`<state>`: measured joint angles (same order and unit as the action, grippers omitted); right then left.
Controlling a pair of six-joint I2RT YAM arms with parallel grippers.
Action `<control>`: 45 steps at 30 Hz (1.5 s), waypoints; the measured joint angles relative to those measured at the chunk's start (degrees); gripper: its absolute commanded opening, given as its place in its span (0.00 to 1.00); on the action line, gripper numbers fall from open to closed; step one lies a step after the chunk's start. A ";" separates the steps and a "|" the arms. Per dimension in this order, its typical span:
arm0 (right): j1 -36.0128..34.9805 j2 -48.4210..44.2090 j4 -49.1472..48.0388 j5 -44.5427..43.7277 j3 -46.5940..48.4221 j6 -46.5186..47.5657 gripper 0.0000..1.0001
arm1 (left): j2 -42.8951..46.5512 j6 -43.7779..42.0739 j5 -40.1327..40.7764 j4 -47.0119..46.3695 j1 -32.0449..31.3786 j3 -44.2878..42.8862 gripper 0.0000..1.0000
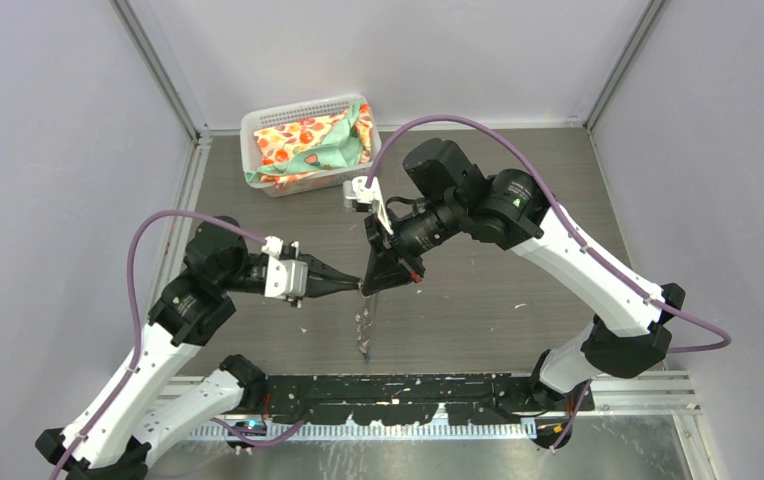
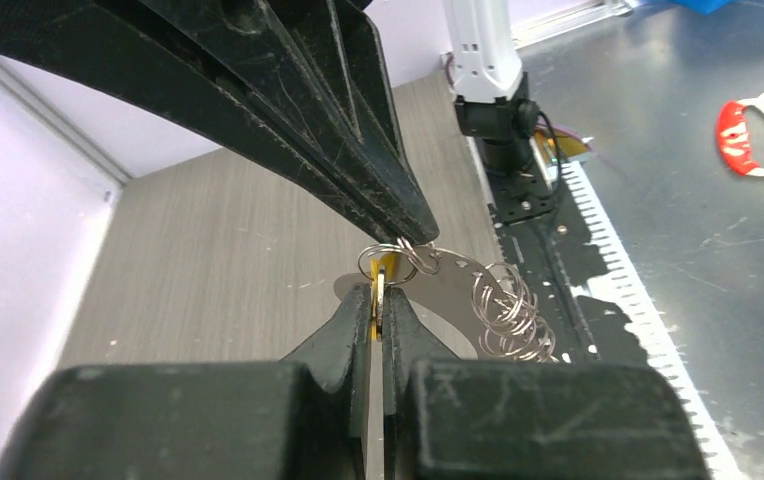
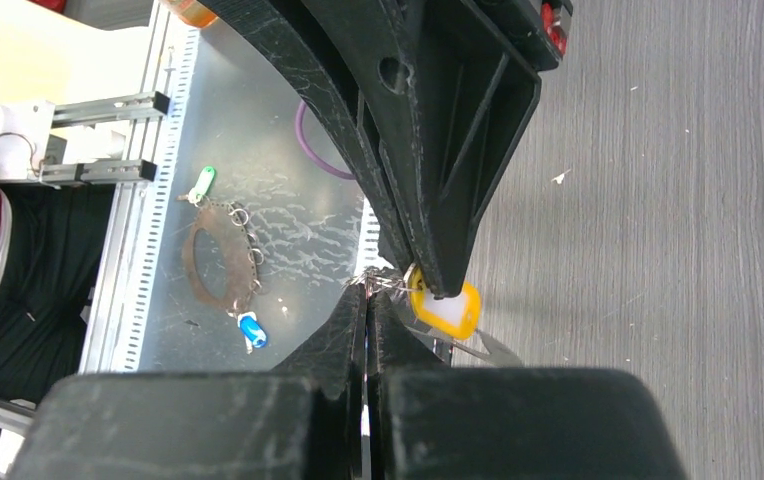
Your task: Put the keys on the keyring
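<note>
My left gripper (image 1: 359,286) (image 2: 379,300) is shut on the yellow-headed key (image 2: 382,268) (image 3: 445,312), held edge-on with a wire ring looped at its top. My right gripper (image 1: 375,288) (image 3: 368,295) meets it tip to tip above the table and is shut on the keyring (image 2: 453,285), a silvery flat plate with several wire rings (image 2: 508,310) along one side. The plate (image 1: 365,325) hangs down below both grippers. In the right wrist view a blue-headed key (image 3: 250,330) lies on the metal surface beside a brown oval ring (image 3: 208,260).
A white basket (image 1: 258,125) holding a patterned cloth stands at the back of the table. A black strip (image 1: 408,395) and a toothed metal rail (image 1: 358,432) run along the near edge between the arm bases. Grey walls close in both sides.
</note>
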<state>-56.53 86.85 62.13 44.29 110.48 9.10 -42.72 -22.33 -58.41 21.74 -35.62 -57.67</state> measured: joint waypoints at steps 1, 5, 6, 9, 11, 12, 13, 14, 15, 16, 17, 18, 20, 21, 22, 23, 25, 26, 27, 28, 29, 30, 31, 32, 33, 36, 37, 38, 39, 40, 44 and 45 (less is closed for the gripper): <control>0.00 0.00 0.09 -0.22 0.00 0.00 0.01 | 0.39 -0.13 0.52 -0.63 0.00 0.37 0.00; 0.02 -0.26 0.11 -1.92 -0.17 -0.07 0.01 | 3.06 -0.66 3.15 -4.87 0.00 3.15 0.01; 0.04 -0.48 0.09 -2.43 -0.26 -0.20 0.01 | 3.69 -0.87 3.52 -5.55 0.00 3.69 0.01; 0.37 -1.66 -0.20 -4.42 -0.94 -0.52 0.01 | 5.92 -2.19 4.83 -7.45 0.00 5.73 0.01; 0.66 -2.62 -1.31 -5.31 -1.62 -0.98 0.01 | 6.78 -3.10 4.98 -8.17 0.00 6.34 0.01; 0.76 -3.08 -2.21 -5.62 -2.10 -1.40 0.01 | 7.23 -3.76 4.98 -8.55 -0.02 6.38 0.01; 0.79 -3.58 -2.99 -5.75 -2.54 -1.81 0.01 | 7.48 -4.33 4.94 -8.98 0.00 6.38 0.00; 0.79 -4.02 -3.85 -5.90 -2.99 -2.16 0.01 | 7.52 -4.96 4.85 -9.18 0.00 6.38 0.01; 0.79 -4.33 -4.42 -5.99 -3.32 -2.43 0.01 | 7.50 -5.44 4.63 -9.25 0.00 6.38 0.00; 0.79 -4.66 -5.11 -6.10 -3.74 -2.99 0.01 | 7.48 -5.92 4.44 -9.27 0.00 6.40 0.01; 0.81 -4.85 -5.55 -6.16 -4.04 -3.39 0.01 | 7.45 -6.80 4.13 -9.25 0.00 6.49 0.01; 0.85 -5.11 -6.40 -6.29 -4.61 -3.89 0.01 | 7.48 -7.58 3.78 -9.11 0.00 6.54 0.01; 0.90 -5.81 -8.15 -6.71 -6.12 -4.85 0.01 | 7.58 -9.53 3.17 -8.94 0.00 6.78 0.01; 0.94 -6.23 -8.81 -6.88 -6.88 -5.27 0.01 | 7.72 -10.27 3.04 -8.90 0.00 7.02 0.01; 0.94 -6.75 -9.79 -7.21 -7.89 -5.70 0.01 | 7.91 -11.37 2.84 -8.87 0.00 7.34 0.01; 0.94 -7.50 -10.97 -7.52 -9.14 -6.32 0.01 | 8.13 -12.15 2.75 -8.81 0.00 7.65 0.01; 1.11 -8.92 -13.16 -8.09 -11.21 -7.15 0.01 | 8.98 -14.67 2.60 -8.85 0.00 8.76 0.01; 1.16 -9.42 -14.21 -8.28 -11.96 -7.74 0.01 | 9.42 -16.22 2.51 -9.01 0.00 9.33 0.01; 1.14 -9.70 -15.04 -8.41 -12.52 -8.22 0.01 | 9.70 -17.62 2.36 -9.05 0.00 9.64 0.00; 1.14 -9.79 -15.89 -8.52 -12.90 -8.87 0.01 | 10.03 -19.12 2.14 -9.05 0.00 9.92 0.01; 1.16 -9.79 -16.70 -8.68 -13.16 -9.44 0.01 | 10.40 -20.85 1.97 -8.90 0.00 10.19 0.00; 1.16 -9.79 -17.59 -8.72 -13.55 -9.99 0.01 | 10.60 -22.18 1.81 -8.72 0.02 10.32 0.01; 1.16 -9.81 -18.51 -8.83 -14.03 -10.69 0.01 | 10.86 -23.85 1.73 -8.39 0.02 10.47 0.01; 1.16 -9.88 -19.32 -8.85 -14.45 -11.15 0.01 | 11.02 -25.14 1.62 -8.04 0.02 10.56 0.01; 1.16 -10.05 -20.37 -8.90 -15.10 -11.89 0.01 | 11.15 -26.69 1.55 -7.56 0.02 10.64 0.03; 1.16 -10.62 -22.88 -9.20 -16.90 -13.79 0.01 | 11.13 -30.71 1.42 -6.01 0.04 10.67 0.27; 1.18 -11.08 -24.79 -9.44 -18.03 -14.56 0.01 | 11.13 -31.69 1.36 -5.49 0.04 10.67 0.30; 1.22 -11.52 -26.45 -9.94 -18.91 -15.23 0.01 | 11.10 -32.48 0.94 -4.15 0.04 10.67 0.33; 1.38 -12.11 -28.22 -10.40 -19.85 -15.85 0.01 | 11.02 -33.09 0.66 -2.80 0.04 10.67 0.35; 1.51 -12.68 -29.64 -10.93 -20.65 -16.46 0.01 | 10.93 -33.46 0.44 -1.75 0.02 10.64 0.37; 1.88 -16.85 -37.00 -14.32 -25.75 -18.45 0.01 | 9.57 -33.24 0.35 3.85 0.00 9.44 0.38; 1.90 -17.92 -38.36 -14.93 -26.91 -18.84 0.01 | 9.09 -31.93 0.52 4.92 0.00 8.70 0.38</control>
<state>-54.63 68.93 23.77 29.36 83.57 -9.74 -33.63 -54.26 -57.89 26.65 -35.62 -48.97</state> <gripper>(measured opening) 0.026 0.368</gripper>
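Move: Close in front of the left fingertips, the small ring in the right fingers is about 2 cm to the right and 1 cm back. The left fingers already pinch the yellow key, which lies some 1 cm ahead and 1 cm left of the right hand, slightly lower. The keyring's plate hangs about 5 cm below the left hand, 3 cm back and 1 cm right; the blue key is about 7 cm back, 1 cm right and 8 cm down from that hand. Keeping its pinch on the yellow key, the left hand shifts a little left and rolls about 35 degrees, forward side rising, then opens to let go of the key and sinks away some 3 cm. The right hand keeps its shut grip on the ring, carrying the ring about 5 cm forward and, mostly late, 3 cm up while turning roughly 20 degrees clockwise, its left side rising. ##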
